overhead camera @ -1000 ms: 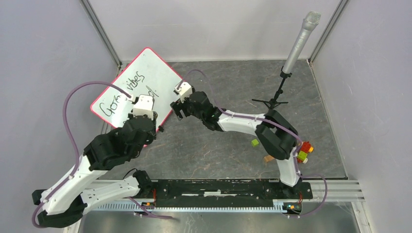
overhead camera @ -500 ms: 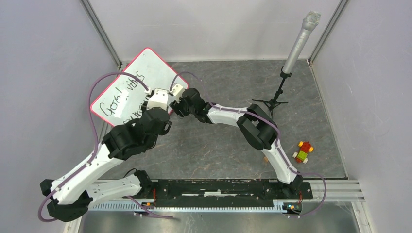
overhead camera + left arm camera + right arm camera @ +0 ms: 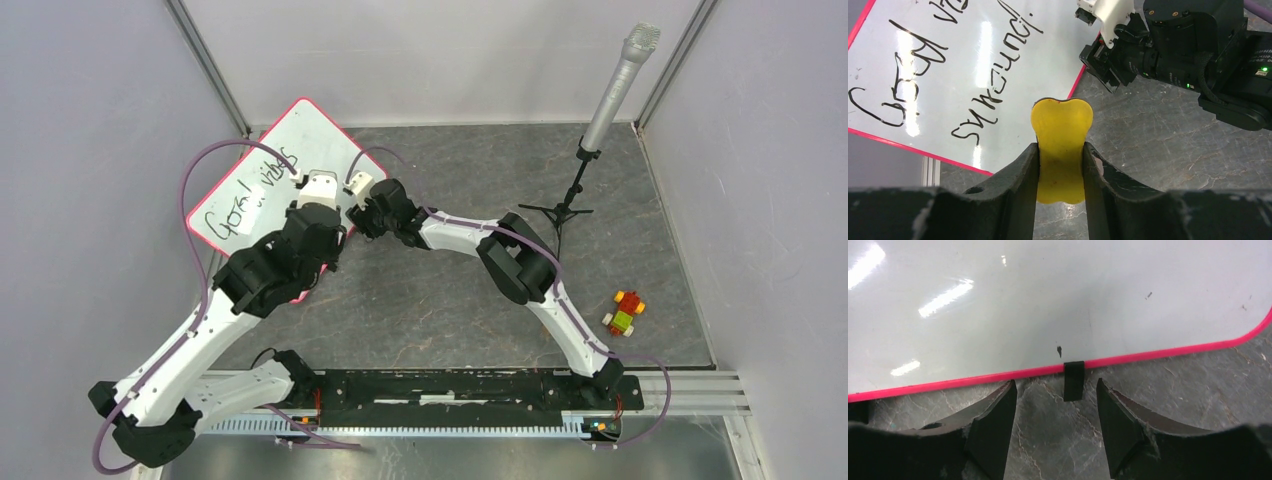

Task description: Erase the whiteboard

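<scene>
The whiteboard (image 3: 300,140) lies tilted at the back left, pink-rimmed, with dark handwriting (image 3: 923,50) across it. My left gripper (image 3: 1062,147) is shut on a yellow eraser (image 3: 1062,117), held high above the board's near right edge (image 3: 318,200). My right gripper (image 3: 1055,390) is open and low over the table. Its fingers stand either side of a small black clip (image 3: 1074,380) on the board's pink rim (image 3: 973,376), touching neither. In the top view the right gripper (image 3: 358,215) sits close beside the left one at the board's right edge.
A microphone (image 3: 610,90) on a tripod stand (image 3: 562,212) rises at the back right. A small toy car of coloured bricks (image 3: 625,312) lies at the right. Grey walls and metal posts enclose the stone-patterned table (image 3: 450,300).
The left arm has swung right and forward with the eraser to the board's right edge. The right arm has come down to the rim, its jaws narrowing, uncovering the toy car.
</scene>
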{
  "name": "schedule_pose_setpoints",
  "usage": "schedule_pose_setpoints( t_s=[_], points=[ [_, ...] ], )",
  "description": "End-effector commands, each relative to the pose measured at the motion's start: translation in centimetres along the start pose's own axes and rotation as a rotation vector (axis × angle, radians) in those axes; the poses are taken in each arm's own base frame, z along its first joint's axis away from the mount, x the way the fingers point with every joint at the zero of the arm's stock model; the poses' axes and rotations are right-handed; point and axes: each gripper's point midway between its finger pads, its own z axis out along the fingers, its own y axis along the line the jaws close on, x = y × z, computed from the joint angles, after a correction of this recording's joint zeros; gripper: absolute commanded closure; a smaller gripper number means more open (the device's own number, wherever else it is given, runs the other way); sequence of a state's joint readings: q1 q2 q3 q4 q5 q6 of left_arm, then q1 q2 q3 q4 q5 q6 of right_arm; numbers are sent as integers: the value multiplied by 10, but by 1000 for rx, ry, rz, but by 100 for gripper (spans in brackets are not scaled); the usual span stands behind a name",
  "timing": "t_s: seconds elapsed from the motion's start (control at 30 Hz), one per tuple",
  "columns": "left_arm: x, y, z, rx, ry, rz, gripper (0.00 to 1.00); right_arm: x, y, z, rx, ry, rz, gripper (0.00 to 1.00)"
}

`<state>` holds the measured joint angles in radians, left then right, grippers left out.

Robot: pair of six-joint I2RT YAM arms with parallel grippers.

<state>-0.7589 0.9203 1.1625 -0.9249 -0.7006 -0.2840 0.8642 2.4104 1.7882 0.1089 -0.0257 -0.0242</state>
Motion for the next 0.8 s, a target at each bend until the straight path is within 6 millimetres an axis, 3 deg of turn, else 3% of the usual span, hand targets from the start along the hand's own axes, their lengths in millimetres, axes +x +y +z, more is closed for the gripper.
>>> schedule_pose_setpoints(
  t_s=[0.0,0.47,0.77],
  points=[
    [-6,1,3,18,-7,-28,58,-17,3,10,-5,-33,-2,36],
    [0,8,11,4,47,-74,60,-22,-2,13,17,-42,-14,65],
    [23,20,26,-79,112,-40,61,-22,-3,0,19,-42,-47,89]
  ],
)
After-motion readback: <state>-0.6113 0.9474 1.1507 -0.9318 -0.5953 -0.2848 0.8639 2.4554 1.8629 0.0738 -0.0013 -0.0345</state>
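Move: My right fingers stand open around the whiteboard's far clip, its middle about 1 cm ahead and 1 cm left at their height. From that hand the near clip is some 11 cm back and 8 cm left, the rounded right corner 10 cm ahead and 5 cm right. From my left hand, holding the yellow sponge, the lower writing lies about 17 cm ahead, 8 cm left; the board's near corner is level, 7 cm left; both 25 cm below. I close my right fingers from wide open to nearly shut, pinching the black clip at the board's edge while that hand eases forward about 1 cm. Meanwhile I keep the sponge gripped in my left hand and bring it slowly left and down, a little forward, roughly 2.5 cm in all, towards the lower writing, tipping it about 5 degrees further down. ##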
